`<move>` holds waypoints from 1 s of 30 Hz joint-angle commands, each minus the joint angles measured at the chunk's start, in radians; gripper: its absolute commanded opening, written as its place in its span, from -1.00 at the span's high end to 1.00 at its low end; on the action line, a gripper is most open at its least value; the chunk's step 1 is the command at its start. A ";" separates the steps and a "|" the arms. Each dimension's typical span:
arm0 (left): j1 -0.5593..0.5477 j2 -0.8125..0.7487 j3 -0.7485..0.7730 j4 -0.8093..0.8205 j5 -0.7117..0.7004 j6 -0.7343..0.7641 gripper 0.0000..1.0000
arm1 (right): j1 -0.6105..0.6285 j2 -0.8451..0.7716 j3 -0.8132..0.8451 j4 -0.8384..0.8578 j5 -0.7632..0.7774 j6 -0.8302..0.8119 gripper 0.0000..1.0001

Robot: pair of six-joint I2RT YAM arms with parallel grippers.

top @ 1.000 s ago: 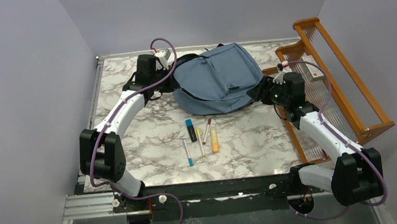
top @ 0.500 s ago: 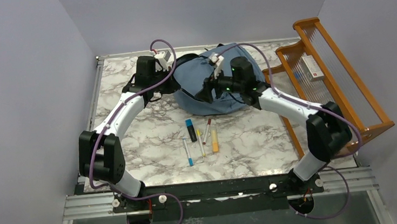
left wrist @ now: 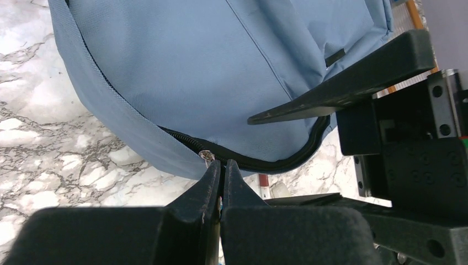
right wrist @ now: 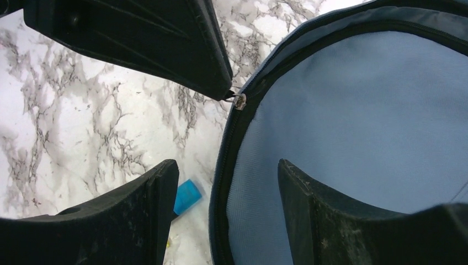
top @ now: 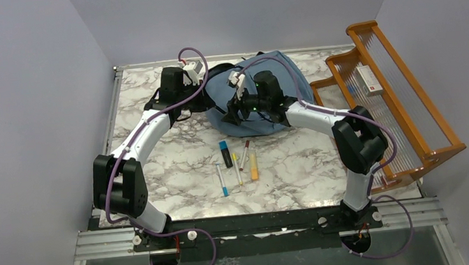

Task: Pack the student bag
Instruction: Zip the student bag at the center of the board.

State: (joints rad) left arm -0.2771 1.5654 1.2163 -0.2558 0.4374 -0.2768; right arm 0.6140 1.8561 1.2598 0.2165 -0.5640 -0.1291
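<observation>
The dusty-blue student bag (top: 278, 80) lies at the back of the marble table, its black zipper (left wrist: 276, 163) running along the near edge. My left gripper (left wrist: 222, 163) is shut, its tips pinching the small metal zipper pull (left wrist: 207, 156) at the bag's left edge (top: 209, 106). My right gripper (right wrist: 223, 172) reaches across the bag and stands open. Its fingers (right wrist: 157, 185) straddle the zipper seam (right wrist: 223, 160) just below the pull (right wrist: 239, 101), one over the table and one over the fabric. In the top view the right gripper (top: 232, 115) sits beside the left one.
Several markers and highlighters (top: 237, 161) lie on the table in front of the bag; a blue cap (right wrist: 187, 196) shows under my right gripper. An orange wooden rack (top: 409, 111) holding a small box (top: 368, 80) stands at the right edge.
My right arm has swung left from beside the rack, across the bag, to its left front edge, with its jaws now wider. The left gripper has stayed shut on the zipper pull.
</observation>
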 commanded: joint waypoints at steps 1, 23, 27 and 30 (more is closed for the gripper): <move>-0.006 -0.028 0.008 0.036 0.054 -0.013 1.00 | 0.021 0.027 0.037 0.035 -0.008 -0.036 -0.38; -0.023 -0.038 -0.004 0.050 0.068 -0.058 1.00 | 0.050 0.076 0.033 0.047 0.068 -0.065 0.51; -0.024 -0.041 -0.006 0.045 0.033 -0.062 1.00 | 0.050 0.047 0.013 0.033 0.029 -0.073 0.87; -0.023 -0.026 0.024 -0.004 -0.026 -0.045 1.00 | 0.049 0.014 -0.012 0.005 -0.019 -0.090 0.99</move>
State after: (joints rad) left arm -0.2905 1.5650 1.2087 -0.2531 0.4484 -0.3202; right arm 0.6525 1.9244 1.2663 0.2535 -0.4931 -0.1940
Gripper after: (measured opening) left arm 0.011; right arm 0.048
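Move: The zip edge to be gripped lies about 3 cm below the right hand and 1 cm to its left and ahead, just short of the zipper pull, which is some 5 cm left, 2 cm ahead and 3 cm lower. The blue-capped marker lies roughly 12 cm back, 3 cm left and 10 cm below; the red marker about 13 cm back, 5 cm right, equally low. From the left hand, that edge is about 4 cm right and 1 cm back, level. Lower the open right gripper about 3 cm, easing it 1 cm to the left, so its fingers straddle the bag's zip edge beside the zipper pull, then close them to pinch the edge. Keep the left fingers shut on the zipper pull and let that hand creep about 1 cm right and back, towards the right gripper. ##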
